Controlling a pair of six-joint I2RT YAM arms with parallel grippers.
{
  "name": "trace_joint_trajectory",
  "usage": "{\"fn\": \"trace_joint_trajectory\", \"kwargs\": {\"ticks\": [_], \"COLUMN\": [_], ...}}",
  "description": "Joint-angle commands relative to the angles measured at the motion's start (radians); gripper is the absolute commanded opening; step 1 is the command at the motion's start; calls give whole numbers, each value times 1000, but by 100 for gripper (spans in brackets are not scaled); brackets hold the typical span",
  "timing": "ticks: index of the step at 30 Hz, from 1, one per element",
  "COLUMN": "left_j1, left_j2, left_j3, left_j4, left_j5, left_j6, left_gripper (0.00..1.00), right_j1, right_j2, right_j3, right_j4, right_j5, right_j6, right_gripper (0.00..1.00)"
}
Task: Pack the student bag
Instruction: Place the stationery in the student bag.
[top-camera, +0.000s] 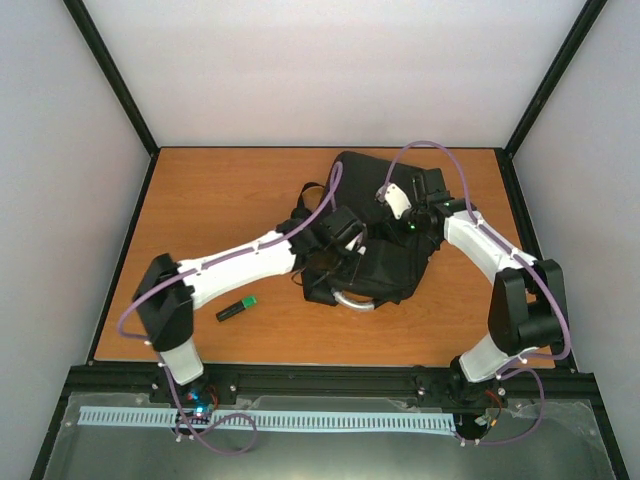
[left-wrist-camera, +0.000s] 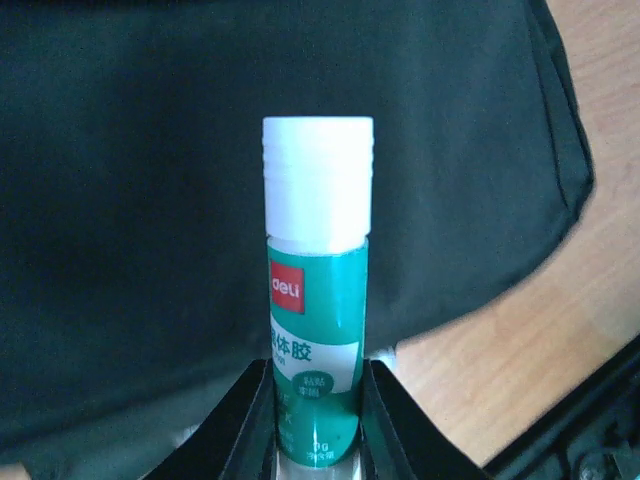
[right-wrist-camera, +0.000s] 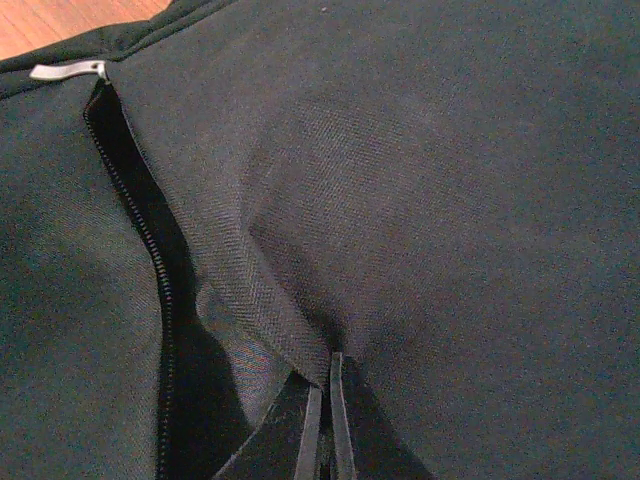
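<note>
The student bag, a large black backpack, lies in the middle of the wooden table, its grey loop handle toward the near side. My left gripper is shut on a green glue stick with a white cap, held upright in front of the bag's black fabric. My right gripper is shut, pinching a fold of the bag's fabric. Beside that fold the zip stands open, and its metal pull lies at the far end. In the top view both grippers are over the bag.
A green marker lies on the table near the left arm's elbow. Black frame posts and pale walls close in the table on three sides. Purple cables loop above both arms.
</note>
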Motion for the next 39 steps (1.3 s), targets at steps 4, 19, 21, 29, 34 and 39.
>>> {"fn": "trace_joint_trajectory", "kwargs": {"ticks": [4,19,21,29,34,39], "left_j1": [81,147,147,142,135,119], "left_j2": [179,449,449,277,154,109], "left_j3": [196,530,536,381,248,140], "left_j4": [36,-62,-66,-27,6,43], "left_j5": [130,103,86,69,84,110], "left_j6": [88,112,92,52,43,34], "left_gripper": [12,21,26,49,53,44], "right_j1": [3,4,4,4,4,4], "right_j2": [-98,-114,-112,-101,-100,-98], "right_j3": [0,-10,-11,-11,-10,-9], "right_j4": [53,61,60,59,60,58], "right_j5": [-46,-60,-56,-55,-58,-60], "right_j6": [21,14,11,6,5,6], "right_gripper": [3,3,3,3,3,3]}}
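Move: The bag's opening, where the glue stick is bound, lies about 11 cm ahead of the left hand, 5 cm to its right and 4 cm lower. The flap edge in the right fingers is some 11 cm ahead and 12 cm right, about level in height, and the bag's handle about 4 cm back, 2 cm right and 12 cm down. From the right hand the opening is about 7 cm left, level fore and aft, 3 cm down. The glue stick, already held in the left fingers, is carried forward about 11 cm and some 5 cm right, sinking slightly, into the opening under the flap. There the left fingers open and let go of it, then draw back and left and rise. Meanwhile the right fingers keep their pinch on the flap edge, raise it about 2 cm, and then hold still. ##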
